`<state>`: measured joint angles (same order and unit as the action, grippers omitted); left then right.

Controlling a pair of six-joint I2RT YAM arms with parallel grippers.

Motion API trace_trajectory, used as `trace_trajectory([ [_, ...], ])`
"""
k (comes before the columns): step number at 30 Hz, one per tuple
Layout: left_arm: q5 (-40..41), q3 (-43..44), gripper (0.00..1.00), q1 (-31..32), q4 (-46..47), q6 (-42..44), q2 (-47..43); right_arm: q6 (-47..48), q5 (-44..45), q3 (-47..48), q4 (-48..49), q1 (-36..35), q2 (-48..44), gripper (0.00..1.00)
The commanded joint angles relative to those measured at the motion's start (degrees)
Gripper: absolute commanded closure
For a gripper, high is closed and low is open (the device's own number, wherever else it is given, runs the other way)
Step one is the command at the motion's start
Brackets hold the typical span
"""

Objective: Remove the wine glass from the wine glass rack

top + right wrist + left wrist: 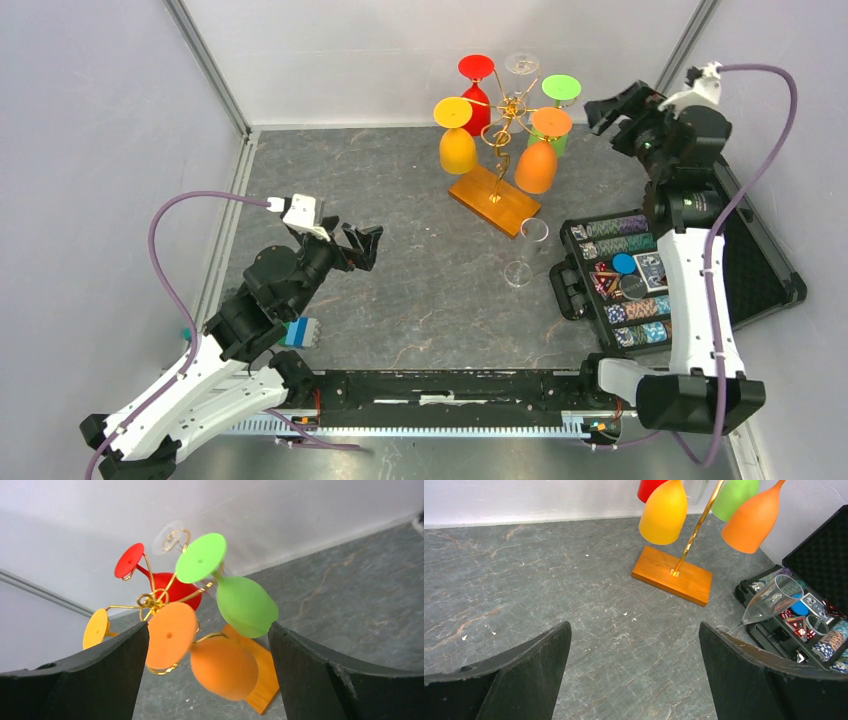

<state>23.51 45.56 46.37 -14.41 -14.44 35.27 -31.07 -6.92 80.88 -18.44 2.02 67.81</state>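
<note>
The wine glass rack (pixel 503 125) is gold wire on an amber base (pixel 493 201) at the back of the table. Several wine glasses hang on it upside down: red (pixel 478 96), yellow (pixel 457 145), orange (pixel 537 162), green (pixel 560 96) and a clear one (pixel 521 64). My right gripper (pixel 608 112) hovers open just right of the rack, empty. In its wrist view my right gripper (pixel 207 630) frames the blurred orange glass (pixel 225 667) and the green glass (pixel 246 606), both beyond the fingertips. My left gripper (pixel 366 246) is open and empty, far left of the rack base (pixel 672 574).
A clear glass (pixel 525 250) stands upright on the table beside an open black case of poker chips (pixel 640 280), under my right arm. A small blue and white object (pixel 300 332) lies by my left arm. Grey walls close in the back and sides.
</note>
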Motion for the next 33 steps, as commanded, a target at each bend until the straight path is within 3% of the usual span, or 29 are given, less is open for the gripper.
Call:
trace_trajectory([
  [1, -1.5, 0.7, 0.0, 0.2, 1.0, 0.3, 0.6, -13.5, -25.0, -10.1, 20.8, 7.5, -1.9, 0.08],
  [8, -2.2, 1.0, 0.0, 0.2, 1.0, 0.0, 2.1, -16.3, -31.9, -12.9, 24.6, 9.2, -0.8, 0.11],
  [14, -2.4, 1.0, 0.0, 0.2, 0.8, -0.4, 2.3, -20.2, -35.3, -15.3, 27.8, 9.2, 2.0, 0.27],
  [33, -2.4, 1.6, 0.0, 0.2, 0.3, -0.4, 2.4, -31.7, -33.8, -16.6, 37.1, 6.3, 8.4, 0.55],
])
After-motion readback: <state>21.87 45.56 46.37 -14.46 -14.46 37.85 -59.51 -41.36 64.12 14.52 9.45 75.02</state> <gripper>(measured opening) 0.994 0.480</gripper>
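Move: The orange glass hangs upside down on the rack; its foot lies some 5 cm to the left of my right hand, about 3 cm farther ahead and 4 cm lower. The green glass's foot is about 5 cm beyond the orange foot and a centimetre to its right, the yellow foot some 14 cm to its left and 2 cm farther out, both at its height. From my left hand the orange foot lies about 17 cm ahead, 28 cm right and 5 cm higher. I dip my empty right hand about 4 cm, bob up and sink again, swinging it left some 5 cm and a little forward towards the orange glass's foot. On the way I turn it about 25 degrees counter-clockwise, roll its left side up as much, and close the wide-open fingers to half around the foot, coming up against its edge. ##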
